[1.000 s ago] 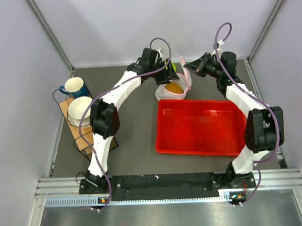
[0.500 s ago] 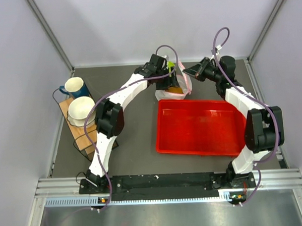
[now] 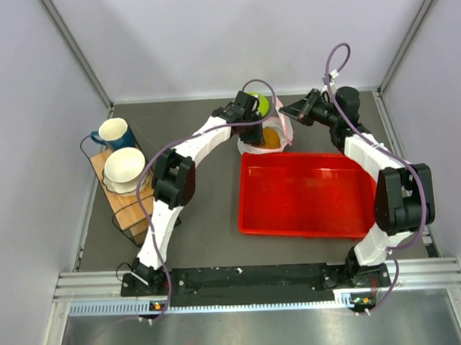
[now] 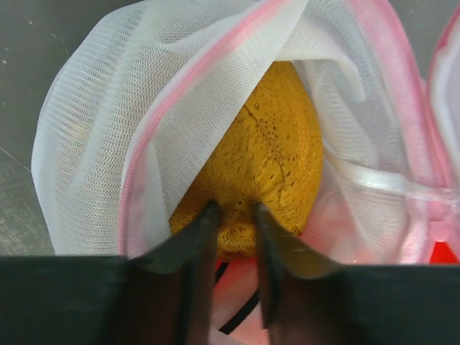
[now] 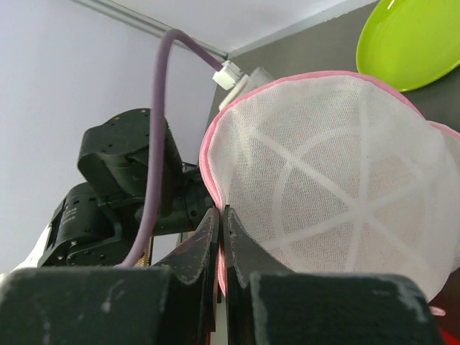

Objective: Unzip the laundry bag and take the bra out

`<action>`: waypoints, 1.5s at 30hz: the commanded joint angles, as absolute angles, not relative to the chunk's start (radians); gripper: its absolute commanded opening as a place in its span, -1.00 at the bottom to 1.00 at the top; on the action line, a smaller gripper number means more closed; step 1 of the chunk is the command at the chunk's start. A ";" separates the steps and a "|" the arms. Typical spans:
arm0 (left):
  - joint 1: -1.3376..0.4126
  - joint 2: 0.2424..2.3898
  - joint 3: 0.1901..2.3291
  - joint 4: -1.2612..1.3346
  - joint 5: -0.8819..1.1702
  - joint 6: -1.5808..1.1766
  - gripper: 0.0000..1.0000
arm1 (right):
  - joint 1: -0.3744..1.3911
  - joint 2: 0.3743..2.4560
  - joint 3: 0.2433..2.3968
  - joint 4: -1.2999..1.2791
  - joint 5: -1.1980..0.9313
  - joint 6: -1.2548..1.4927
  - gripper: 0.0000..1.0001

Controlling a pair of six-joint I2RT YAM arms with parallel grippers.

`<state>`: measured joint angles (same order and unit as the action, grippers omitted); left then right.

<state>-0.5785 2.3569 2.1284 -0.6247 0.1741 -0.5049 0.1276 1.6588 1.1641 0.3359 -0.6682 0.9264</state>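
The laundry bag (image 3: pixel 250 146) lies unzipped just behind the red tray, its white mesh halves (image 4: pixel 100 144) spread apart. The orange bra (image 4: pixel 277 136) sits inside; it shows as an orange patch in the top view (image 3: pixel 272 136). My left gripper (image 4: pixel 233 215) reaches into the bag, its fingers nipped on the near edge of the orange cup; it also shows in the top view (image 3: pixel 261 126). My right gripper (image 5: pixel 221 212) is shut on the pink zipper rim of the bag's upper half (image 5: pixel 338 180) and holds it raised; it also shows in the top view (image 3: pixel 287 110).
A lime-green plate (image 5: pixel 410 39) lies behind the bag, mostly hidden in the top view (image 3: pixel 264 103). The red tray (image 3: pixel 307 192) sits in front. At the left, a wooden rack (image 3: pixel 119 203) carries a blue mug (image 3: pixel 114 133) and a white bowl (image 3: pixel 124 165).
My left gripper has moved down from the bag's left edge into the open bag, onto the bra. My right gripper has kept the upper half raised and barely shifted.
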 commanded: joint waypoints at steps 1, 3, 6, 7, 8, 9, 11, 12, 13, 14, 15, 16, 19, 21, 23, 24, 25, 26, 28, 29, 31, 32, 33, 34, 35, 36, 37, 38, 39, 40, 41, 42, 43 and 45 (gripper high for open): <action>-0.581 2.323 2.163 -0.627 0.169 -0.492 -0.66 | 0.118 1.600 1.177 0.367 -0.672 0.900 -1.00; -0.580 2.287 2.160 -0.626 0.176 -0.491 -1.00 | 0.117 1.598 1.178 0.347 -0.658 0.882 -1.00; -0.572 2.205 2.149 -0.621 0.216 -0.495 -1.00 | 0.118 1.603 1.178 0.318 -0.640 0.855 -1.00; -0.569 2.162 2.145 -0.615 0.230 -0.500 -1.00 | 0.117 1.606 1.178 0.313 -0.634 0.850 -1.00; -0.562 2.142 2.137 -0.608 0.260 -0.511 -1.00 | 0.118 1.609 1.177 0.308 -0.629 0.839 -1.00; -0.558 2.120 2.117 -0.583 0.274 -0.515 -1.00 | 0.118 1.612 1.178 0.298 -0.617 0.831 -1.00; -0.549 2.069 2.099 -0.563 0.314 -0.535 -1.00 | 0.118 1.631 1.180 0.291 -0.611 0.821 -1.00; -0.546 2.048 2.085 -0.543 0.331 -0.544 -1.00 | 0.118 1.637 1.180 0.285 -0.606 0.818 -1.00; -0.540 2.040 2.079 -0.532 0.354 -0.561 -1.00 | 0.118 1.647 1.178 0.287 -0.604 0.818 -1.00; -0.537 2.033 2.069 -0.522 0.391 -0.572 -1.00 | 0.118 1.654 1.174 0.288 -0.604 0.818 -1.00; -0.535 2.019 2.065 -0.502 0.409 -0.581 -1.00 | 0.118 1.658 1.172 0.287 -0.601 0.815 -1.00; -0.531 2.013 2.062 -0.491 0.420 -0.598 -1.00 | 0.118 1.666 1.172 0.285 -0.600 0.812 -1.00; -0.523 1.973 2.040 -0.439 0.469 -0.635 -1.00 | 0.117 1.674 1.169 0.276 -0.595 0.804 -1.00; -0.523 1.941 2.042 -0.431 0.477 -0.640 -1.00 | 0.117 1.680 1.172 0.264 -0.591 0.793 -1.00; -0.522 1.916 2.042 -0.425 0.485 -0.647 -1.00 | 0.118 1.678 1.173 0.256 -0.589 0.788 -1.00; -0.522 1.887 2.039 -0.419 0.495 -0.652 -1.00 | 0.118 1.678 1.175 0.255 -0.583 0.784 -1.00; -0.522 1.873 2.034 -0.411 0.495 -0.656 -1.00 | 0.118 1.677 1.175 0.253 -0.581 0.784 -1.00; -0.522 1.858 2.026 -0.400 0.495 -0.660 -1.00 | 0.117 1.677 1.178 0.253 -0.580 0.785 -1.00; -0.522 1.819 2.029 -0.391 0.499 -0.667 -1.00 | 0.118 1.675 1.183 0.255 -0.578 0.785 -1.00; -0.522 1.806 2.029 -0.379 0.500 -0.667 -1.00 | 0.118 1.675 1.183 0.259 -0.575 0.787 -1.00; -0.522 1.772 2.040 -0.377 0.499 -0.670 -1.00 | 0.118 1.674 1.186 0.259 -0.575 0.788 -1.00; -0.522 1.761 2.055 -0.374 0.499 -0.667 -1.00 | 0.120 1.672 1.187 0.258 -0.575 0.788 -1.00; -0.522 1.741 2.062 -0.371 0.496 -0.664 -1.00 | 0.118 1.671 1.189 0.259 -0.574 0.788 -1.00; -0.522 1.730 2.068 -0.361 0.495 -0.652 -1.00 | 0.118 1.669 1.190 0.259 -0.574 0.790 -1.00; -0.522 1.724 2.091 -0.357 0.503 -0.646 -1.00 | 0.117 1.669 1.192 0.256 -0.578 0.792 -1.00; -0.520 1.720 2.112 -0.382 0.505 -0.638 -1.00 | 0.117 1.669 1.193 0.253 -0.581 0.793 -1.00; -0.519 1.721 2.135 -0.396 0.511 -0.628 -1.00 | 0.118 1.663 1.200 0.246 -0.583 0.790 -1.00; -0.517 1.717 2.161 -0.402 0.538 -0.630 -1.00 | 0.118 1.657 1.200 0.241 -0.580 0.782 -1.00; -0.517 1.706 2.163 -0.394 0.555 -0.637 -1.00 | 0.117 1.651 1.200 0.230 -0.577 0.779 -1.00; -0.518 1.697 2.157 -0.385 0.567 -0.653 -1.00 | 0.118 1.638 1.203 0.221 -0.574 0.772 -1.00; -0.517 1.686 2.122 -0.371 0.583 -0.666 -1.00 | 0.118 1.634 1.204 0.215 -0.571 0.761 -1.00; -0.522 1.657 2.096 -0.350 0.613 -0.678 -1.00 | 0.118 1.629 1.204 0.210 -0.569 0.759 -1.00; -0.532 1.645 2.071 -0.332 0.618 -0.673 -1.00 | 0.118 1.625 1.207 0.203 -0.569 0.755 -1.00; -0.548 1.625 2.030 -0.350 0.633 -0.641 -1.00 | 0.118 1.615 1.212 0.190 -0.572 0.747 -1.00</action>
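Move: The left hand is down in the open laundry bag with the orange bra right at its fingertips, about 2 cm below, 2 cm to the right and 1 cm ahead. The bag's lid stands some 5 cm to the right, level with this hand and 8 cm higher; the green plate is about 14 cm straight ahead, and the red tray about 16 cm back and 15 cm right. From the right hand, pinching the lid's pink rim, the bra is some 17 cm below, 1 cm ahead and 2 cm left. Straight up, after the left fingers shut and pinch the orange bra: the left hand hauls it out of the bag mouth, rising some 40 cm and drifting back about 12 cm, a little left, while the wrist swings its down-pointing fingers up by about 50 degrees towards level. The right hand keeps its pinch on the lid's rim and sinks about 4 cm. ##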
